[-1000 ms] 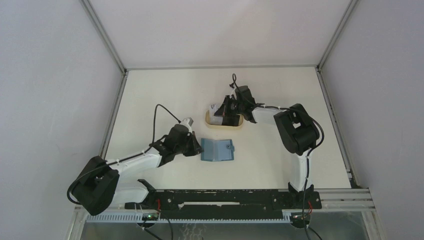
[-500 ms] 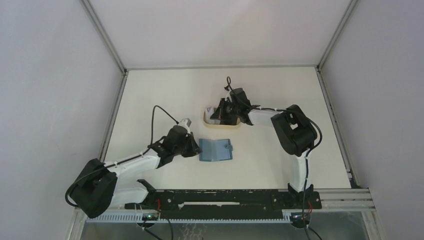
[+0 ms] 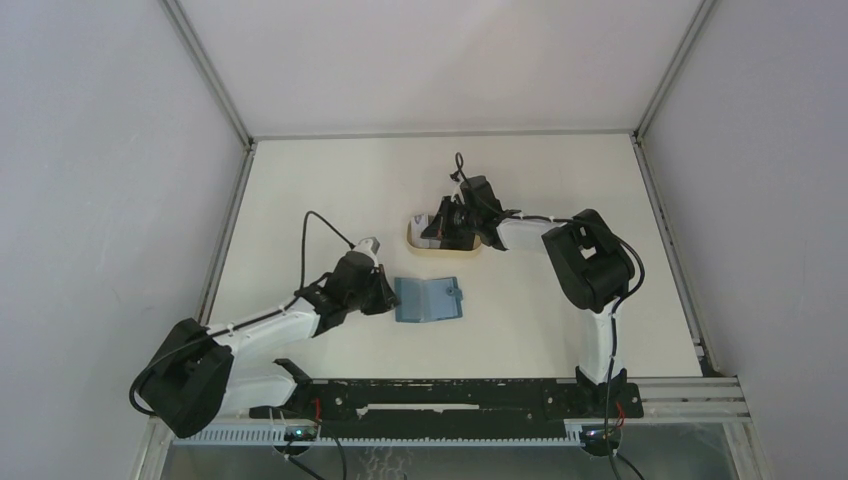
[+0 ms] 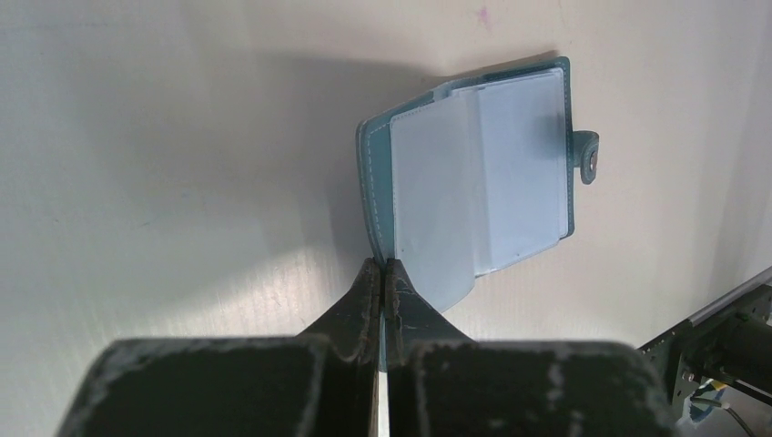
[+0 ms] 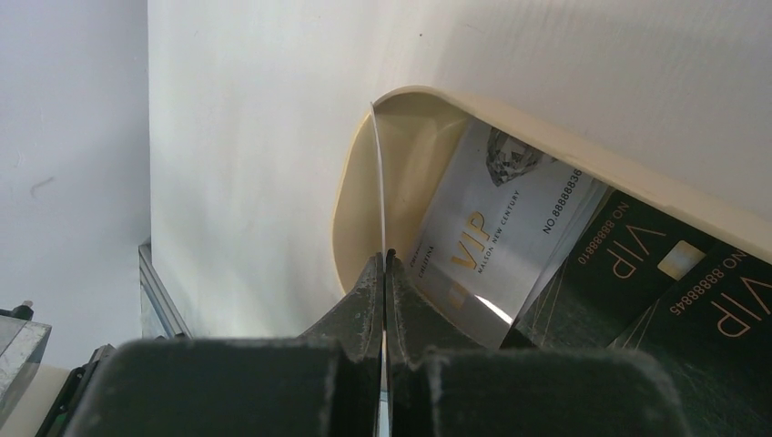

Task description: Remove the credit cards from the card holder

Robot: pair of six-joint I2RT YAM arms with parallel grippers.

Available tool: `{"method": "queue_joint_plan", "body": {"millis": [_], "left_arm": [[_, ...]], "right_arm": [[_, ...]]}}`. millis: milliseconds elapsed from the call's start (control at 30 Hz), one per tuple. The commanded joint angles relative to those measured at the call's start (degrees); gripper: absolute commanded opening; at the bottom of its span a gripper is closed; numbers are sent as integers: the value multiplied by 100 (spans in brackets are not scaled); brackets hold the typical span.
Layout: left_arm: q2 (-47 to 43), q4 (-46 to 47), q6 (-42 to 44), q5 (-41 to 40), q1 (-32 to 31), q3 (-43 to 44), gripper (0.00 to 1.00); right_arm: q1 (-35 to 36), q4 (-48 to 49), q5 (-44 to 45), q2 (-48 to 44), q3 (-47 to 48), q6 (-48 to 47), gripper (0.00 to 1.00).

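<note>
The teal-blue card holder lies open on the table, its light blue pockets facing up and its snap tab on the right side. My left gripper is shut on the left edge of its teal cover. My right gripper is shut on a thin credit card, seen edge-on, held over the end of the tan tray. A white VIP card and black VIP cards lie in that tray. In the top view my right gripper hangs over the tray.
The tan oval tray sits just beyond the card holder, mid-table. White walls with metal frame posts enclose the table on three sides. A black rail runs along the near edge between the arm bases.
My right gripper with its card has shifted a little left over the tray. The left gripper and the card holder have slid slightly left.
</note>
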Motion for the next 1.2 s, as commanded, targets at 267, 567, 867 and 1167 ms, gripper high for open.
{"method": "queue_joint_plan", "body": {"millis": [267, 567, 867, 1167], "left_arm": [[-130, -152, -113, -235, 40, -39, 0], [-195, -236, -135, -235, 41, -16, 0], [-235, -350, -135, -235, 43, 45, 0], [-270, -405, -109, -402, 49, 137, 0]], "right_arm": [[7, -312, -33, 43, 192, 493, 1], [-46, -405, -139, 0, 196, 649, 25], [21, -1190, 349, -620, 350, -174, 78], [-6, -1868, 967, -1606, 348, -723, 92]]}}
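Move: The right hand holds a white card on edge at the tray's left end; the white card already lying there is about 1 cm ahead and some 4 cm below. The black cards lie level with the hand and roughly 7 cm to its right, the open card holder some 15 cm back and straight behind. From the left hand, that lying white card is about 16 cm ahead, 8 cm right and 3 cm down. The right hand eases down and back 1 cm, opens to release the white card, then rises 5 cm rightward. ##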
